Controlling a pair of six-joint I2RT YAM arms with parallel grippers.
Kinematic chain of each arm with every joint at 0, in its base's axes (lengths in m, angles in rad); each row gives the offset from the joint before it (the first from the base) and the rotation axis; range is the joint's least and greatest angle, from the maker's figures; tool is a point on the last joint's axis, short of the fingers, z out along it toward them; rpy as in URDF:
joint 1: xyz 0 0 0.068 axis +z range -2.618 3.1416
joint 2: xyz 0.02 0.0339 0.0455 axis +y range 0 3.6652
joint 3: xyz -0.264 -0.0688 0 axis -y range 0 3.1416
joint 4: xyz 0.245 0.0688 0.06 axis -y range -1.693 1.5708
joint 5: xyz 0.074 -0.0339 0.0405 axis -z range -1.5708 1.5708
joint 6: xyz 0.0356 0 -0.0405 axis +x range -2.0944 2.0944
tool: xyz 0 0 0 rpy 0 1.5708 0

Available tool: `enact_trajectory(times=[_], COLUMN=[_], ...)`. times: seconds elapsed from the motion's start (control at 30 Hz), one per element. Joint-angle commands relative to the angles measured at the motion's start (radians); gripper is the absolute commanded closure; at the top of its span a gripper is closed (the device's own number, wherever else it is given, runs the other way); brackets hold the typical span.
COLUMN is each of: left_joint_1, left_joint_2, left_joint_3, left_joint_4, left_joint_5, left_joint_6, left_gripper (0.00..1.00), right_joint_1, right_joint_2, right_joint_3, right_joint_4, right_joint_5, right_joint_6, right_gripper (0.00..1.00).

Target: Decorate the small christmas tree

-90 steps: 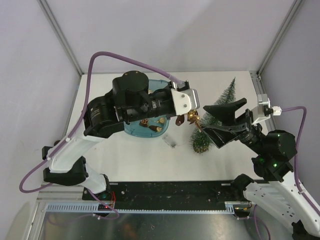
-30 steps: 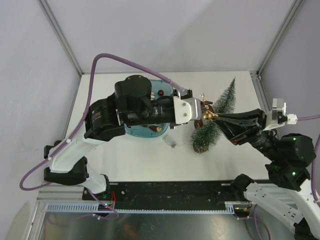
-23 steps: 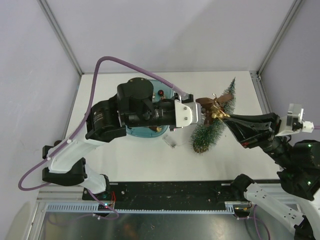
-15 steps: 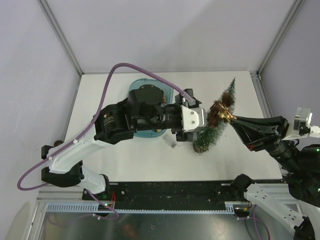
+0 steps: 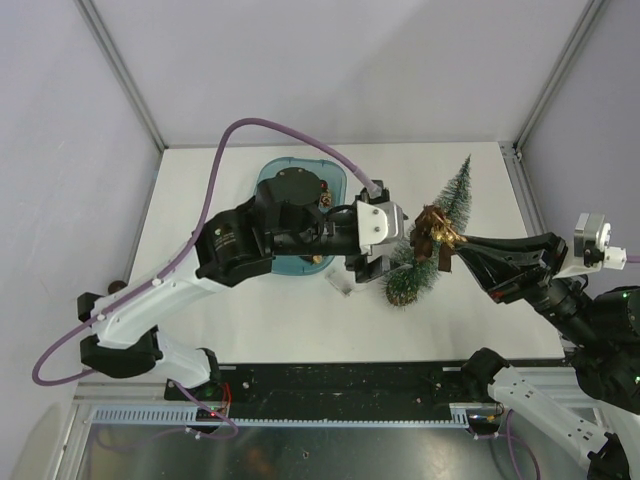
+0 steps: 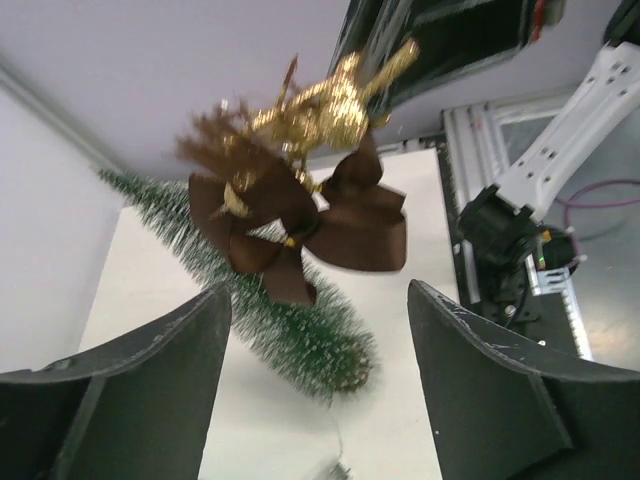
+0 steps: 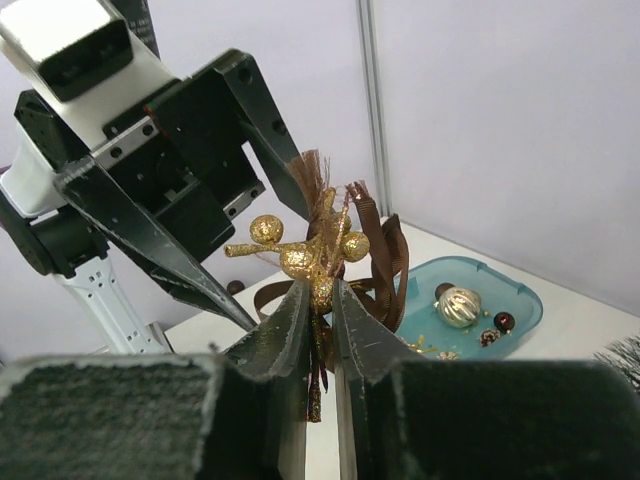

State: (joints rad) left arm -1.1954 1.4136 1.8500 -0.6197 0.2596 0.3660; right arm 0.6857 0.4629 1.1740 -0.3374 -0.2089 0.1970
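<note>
The small christmas tree [image 5: 412,278] lies tilted on the white table, base toward me and tip toward the back right; in the left wrist view the tree [image 6: 290,335] shows below and between the left fingers. A brown-ribbon bow with gold glitter berries [image 5: 432,232] hangs above the tree, and my right gripper [image 7: 320,300] is shut on its stem. The bow [image 6: 300,210] floats ahead of my left gripper [image 6: 315,350], which is open and apart from it. In the right wrist view the left fingers [image 7: 180,200] spread wide just behind the bow [image 7: 320,245].
A teal tray [image 5: 265,185] sits behind the left arm, holding a gold ball [image 7: 460,305] and small dark baubles. A small grey scrap [image 5: 342,285] lies left of the tree's base. The enclosure's walls stand at the back and sides.
The left gripper was shut on the bow; it has opened, let go and drawn back and down. The right gripper keeps the bow above the tree.
</note>
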Motion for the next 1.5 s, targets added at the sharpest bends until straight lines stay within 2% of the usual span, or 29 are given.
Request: enact_trajectory(times=[0.0,0.1,0.33,0.47,0.6,0.63,1.03,1.47], left_joint_1=[0.0,-0.001,0.0,0.0,0.005,0.008,0.026,0.083], left_joint_2=[0.049,0.092,0.161,0.188,0.192,0.187,0.126,0.217], left_joint_3=[0.081,0.101,0.119,0.141,0.161,0.156,0.058,0.043], left_joint_4=[0.056,0.057,0.069,0.092,0.102,0.103,0.117,0.116], left_joint_5=[0.119,0.13,0.066,-0.001,-0.08,-0.092,-0.151,-0.167], left_joint_6=[-0.085,-0.092,-0.068,-0.057,-0.056,-0.059,0.004,0.053], left_gripper=[0.27,0.35,0.47,0.63,0.86,0.88,0.92,0.91], right_joint_1=[0.004,0.004,0.005,0.004,0.004,0.003,-0.027,-0.103], right_joint_2=[0.0,-0.011,-0.039,-0.053,-0.08,-0.087,-0.126,-0.055], right_joint_3=[0.026,0.025,0.026,0.026,0.026,0.026,0.047,0.06], right_joint_4=[-0.021,-0.03,-0.052,-0.077,-0.123,-0.139,-0.326,-0.31], right_joint_5=[0.03,0.042,0.067,0.088,0.139,0.154,0.368,0.44], right_joint_6=[-0.013,-0.014,-0.023,-0.033,-0.047,-0.054,-0.125,-0.217], right_gripper=[1.0,1.0,1.0,1.0,1.0,1.0,1.0,1.0])
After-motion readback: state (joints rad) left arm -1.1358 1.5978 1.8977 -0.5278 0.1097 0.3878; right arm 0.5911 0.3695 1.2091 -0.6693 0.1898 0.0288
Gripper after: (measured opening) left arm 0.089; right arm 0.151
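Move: The brown bow on the held ornament lies about 5 cm to the right of the open left fingers and 2 cm farther out, at roughly their height; the gold balls are some 9 cm to the right, level fore and aft and about a centimetre higher. The tree stands beyond and below, roughly 18 cm ahead, 9 cm right and 25 cm down. From the right hand, still gripping the gold stem, the bow is about 5 cm left, 2 cm out and 2 cm up. The brown ribbon of the bow is met by the left hand reaching about 6 cm right and sinking while its fingers close and pinch a loose end; gripping on, the left hand then goes about 5 cm forward and slightly back left. The right hand, keeping its hold on the gold stem, draws some 9 cm right and about 5 cm down, later edging forward, turning some 30 degrees clockwise. ##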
